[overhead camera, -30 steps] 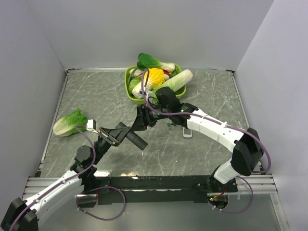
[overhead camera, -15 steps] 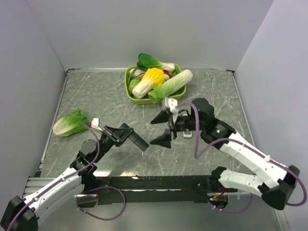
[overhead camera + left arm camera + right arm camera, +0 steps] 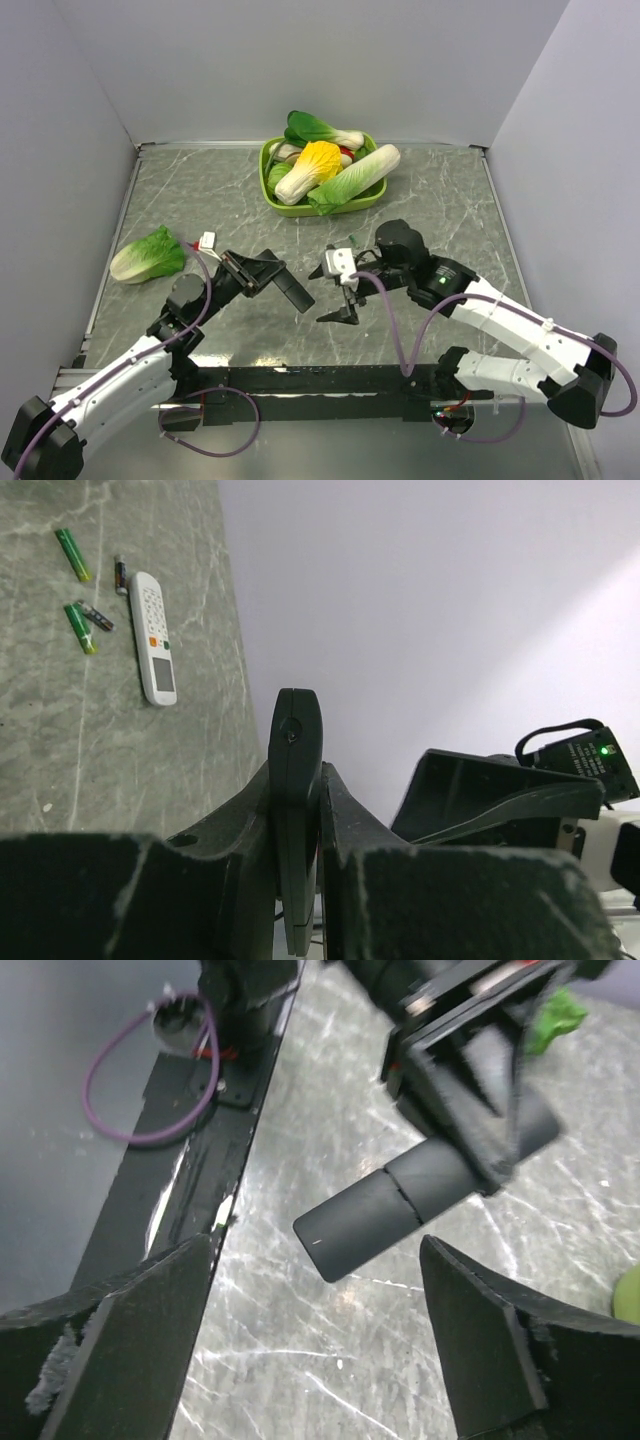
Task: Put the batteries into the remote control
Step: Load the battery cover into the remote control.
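My left gripper [image 3: 262, 272] is shut on the remote control [image 3: 290, 290], a slim black bar held off the table with its free end pointing at the right arm. In the left wrist view the remote control [image 3: 295, 730] stands edge-on between the fingers of the left gripper [image 3: 297, 785]. My right gripper [image 3: 332, 292] is open, and the remote's end [image 3: 365, 1222] lies just ahead of the gap in the right gripper [image 3: 315, 1260], untouched. A seam crosses the remote's body. Several batteries [image 3: 80, 627], green and dark, lie on the table.
A white remote with buttons [image 3: 155, 637] lies beside the batteries; the right arm covers it in the top view. A green bowl [image 3: 268, 152] heaped with toy vegetables stands at the back. A loose cabbage [image 3: 148, 253] lies at the left. Walls enclose the table.
The right gripper let go of the black remote, opened and pulled back toward the near side. The left gripper shifted slightly right with the remote still in it.
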Robot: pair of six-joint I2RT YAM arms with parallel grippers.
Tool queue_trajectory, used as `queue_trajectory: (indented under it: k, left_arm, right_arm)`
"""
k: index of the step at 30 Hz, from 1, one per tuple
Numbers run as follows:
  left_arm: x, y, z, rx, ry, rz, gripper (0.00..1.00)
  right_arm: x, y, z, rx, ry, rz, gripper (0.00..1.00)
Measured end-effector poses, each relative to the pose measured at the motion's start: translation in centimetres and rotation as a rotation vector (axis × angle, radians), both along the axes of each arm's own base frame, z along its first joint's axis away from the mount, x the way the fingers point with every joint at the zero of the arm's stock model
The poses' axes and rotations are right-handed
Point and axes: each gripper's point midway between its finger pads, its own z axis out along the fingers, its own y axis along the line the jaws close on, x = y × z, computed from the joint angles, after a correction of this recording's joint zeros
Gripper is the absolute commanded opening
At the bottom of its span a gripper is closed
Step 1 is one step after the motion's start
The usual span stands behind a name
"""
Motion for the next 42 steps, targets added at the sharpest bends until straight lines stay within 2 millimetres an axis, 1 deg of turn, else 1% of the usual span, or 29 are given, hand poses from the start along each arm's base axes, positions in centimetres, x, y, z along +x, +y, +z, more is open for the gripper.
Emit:
queue_trajectory:
  k: [4,5,8,10,14,18,31,42]
  left_arm:
    - [-0.3,-0.5,0.3,0.007,-0.002,-0.038,0.02]
    - [-0.4,-0.7,0.3,0.009,-0.001,-0.047,0.02]
    - [-0.5,-1.0,0.1,0.012,0.005,-0.069,0.02]
    - [-0.7,-1.2,0.1,0.007,0.006,-0.085,0.02]
    - [-0.9,-1.4,0.6,-0.007,-0.004,-0.104,0.02]
    - [-1.0,-1.4,0.6,-0.008,-0.004,-0.109,0.02]
    - [-1.2,-1.4,1.0,-0.019,-0.014,-0.113,0.02]
    - [-1.0,-1.4,0.9,-0.022,-0.009,-0.111,0.02]
  right_arm:
    - [0.0,0.6,-1.8,-0.058,-0.033,0.011,0.58]
    - [0.1,0.6,-2.1,-0.071,-0.043,0.008,0.57]
    - [0.5,0.8,-3.0,-0.102,-0.063,-0.005,0.57]
    - [0.8,0.9,-3.2,-0.111,-0.079,-0.017,0.57]
    - [0.8,1.0,-3.3,-0.12,-0.113,-0.022,0.58]
    - [0.6,1.2,-3.4,-0.127,-0.135,-0.016,0.59]
    - [-0.1,1.5,-3.6,-0.136,-0.159,0.006,0.59]
    - [0.3,1.7,-3.8,-0.149,-0.178,-0.018,0.56]
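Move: The cover sits on the black remote, which the left gripper holds roughly level; its middle is about 5 cm left of the right hand, 1 cm ahead and 3 cm lower. The remote's middle is some 7 cm left of that hand, 3 cm ahead and 3 cm down. The loose batteries lie on the table some 8 cm ahead of the right hand, 9 cm right and 22 cm down. From the left hand the cover is roughly 5 cm right, 4 cm back and nearly level. Sink the right gripper about 4 cm and ease it some 2 cm left to the cover end of the black remote, tipping its fingers down and rolling it, each by about 10 degrees, while narrowing the wide-open fingers to just over half so that they straddle the cover. Keep the left grip on the remote and carry it about 1.5 cm right and 1 cm back, turning slightly clockwise. ##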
